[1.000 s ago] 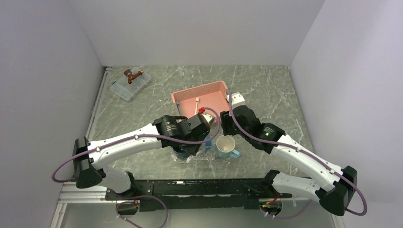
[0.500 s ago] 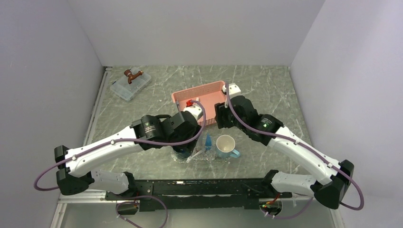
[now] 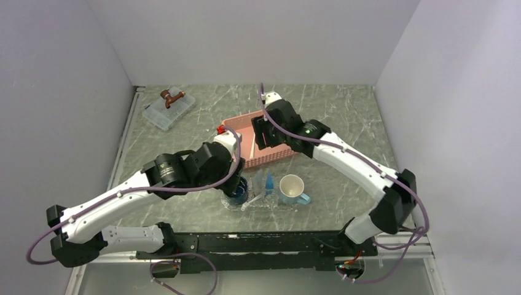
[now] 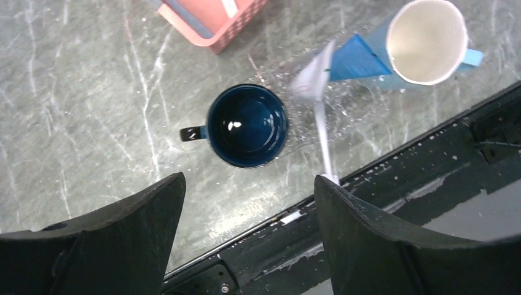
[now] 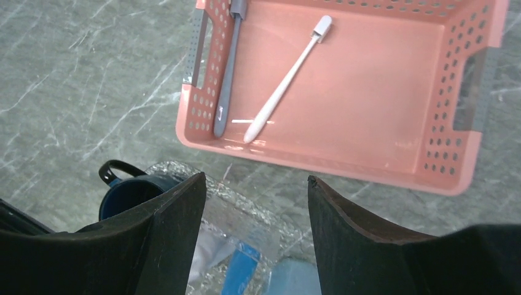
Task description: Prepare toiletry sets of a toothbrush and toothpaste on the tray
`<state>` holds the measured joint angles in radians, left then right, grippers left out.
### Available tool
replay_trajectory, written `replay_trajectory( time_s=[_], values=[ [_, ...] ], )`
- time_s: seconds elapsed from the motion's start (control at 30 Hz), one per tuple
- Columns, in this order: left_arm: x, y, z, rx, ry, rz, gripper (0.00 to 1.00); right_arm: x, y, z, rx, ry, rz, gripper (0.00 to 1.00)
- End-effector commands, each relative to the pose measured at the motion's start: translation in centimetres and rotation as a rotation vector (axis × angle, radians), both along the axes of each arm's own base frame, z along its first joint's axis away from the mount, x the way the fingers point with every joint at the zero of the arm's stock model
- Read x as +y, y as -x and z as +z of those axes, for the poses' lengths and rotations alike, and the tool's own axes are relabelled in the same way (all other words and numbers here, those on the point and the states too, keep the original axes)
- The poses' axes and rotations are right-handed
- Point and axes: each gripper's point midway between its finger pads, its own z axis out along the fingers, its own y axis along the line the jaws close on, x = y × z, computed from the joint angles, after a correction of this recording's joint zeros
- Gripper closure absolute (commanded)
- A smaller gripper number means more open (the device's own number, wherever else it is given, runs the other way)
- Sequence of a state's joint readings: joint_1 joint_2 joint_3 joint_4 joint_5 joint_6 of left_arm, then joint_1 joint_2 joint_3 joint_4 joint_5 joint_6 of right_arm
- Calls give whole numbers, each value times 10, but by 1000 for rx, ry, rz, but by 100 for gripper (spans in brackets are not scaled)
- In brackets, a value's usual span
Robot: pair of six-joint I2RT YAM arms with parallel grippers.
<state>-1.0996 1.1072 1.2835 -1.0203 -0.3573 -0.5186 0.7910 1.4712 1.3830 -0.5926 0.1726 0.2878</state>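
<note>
The clear bumpy tray [image 3: 261, 204] [image 4: 353, 112] lies near the front edge. On it rest two toothpaste tubes [image 3: 264, 183] [image 4: 356, 58] and a white toothbrush [image 3: 249, 204] [image 4: 321, 126]. My left gripper [image 4: 249, 178] hangs open and empty above the dark blue mug. Another white toothbrush [image 5: 282, 86] lies loose in the pink basket. My right gripper [image 5: 255, 178] [image 3: 261, 132] is open and empty over the basket's near wall, short of that toothbrush.
A dark blue mug [image 3: 238, 189] [image 4: 247, 125] stands at the tray's left end and a light blue mug [image 3: 293, 189] [image 4: 427, 40] at its right. The pink basket [image 3: 279, 153] [image 5: 473, 74] also holds a grey stick [image 5: 228, 74]. A clear lidded box [image 3: 168, 109] sits back left.
My left gripper has opened and drawn back left, leaving a toothbrush on the tray. My right arm has swung back and left over the basket, its jaws widening a little.
</note>
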Motion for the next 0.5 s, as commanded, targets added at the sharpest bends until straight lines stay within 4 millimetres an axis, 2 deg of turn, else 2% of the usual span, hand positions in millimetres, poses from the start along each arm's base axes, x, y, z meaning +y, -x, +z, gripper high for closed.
replay_trajectory(
  time_s=[0.0, 0.23, 0.47],
  values=[
    [13, -14, 5, -53, 40, 24, 17, 19, -19, 9, 17, -45, 27, 36],
    [45, -33, 2, -101, 72, 99, 15, 37, -46, -19, 79, -11, 28, 35],
    [72, -48, -15, -135, 53, 170, 14, 35, -76, -62, 158, 34, -9, 36]
  ],
)
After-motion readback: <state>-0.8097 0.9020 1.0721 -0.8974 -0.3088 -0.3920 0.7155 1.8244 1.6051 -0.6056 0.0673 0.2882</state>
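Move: From the right hand, the white toothbrush in the pink basket lies about 11 cm ahead, 4 cm left and some 18 cm below. The grey toothbrush is roughly 6 cm farther left, and the dark blue mug stands about 6 cm back and 10 cm left of the hand. From the left hand, the same white toothbrush is some 21 cm ahead and 9 cm right. The dark blue mug is 4 cm ahead and 3 cm right of that hand. Still clear of everything, the right hand heads down into the pink basket towards the white toothbrush, about 6 cm down and as far forward, drifting some 3 cm left while its fingers tip down about 10 degrees and stay open. The left hand, empty and open, draws away from the dark blue mug, some 7 cm left and 4 cm forward, turning about 10 degrees counter-clockwise. ##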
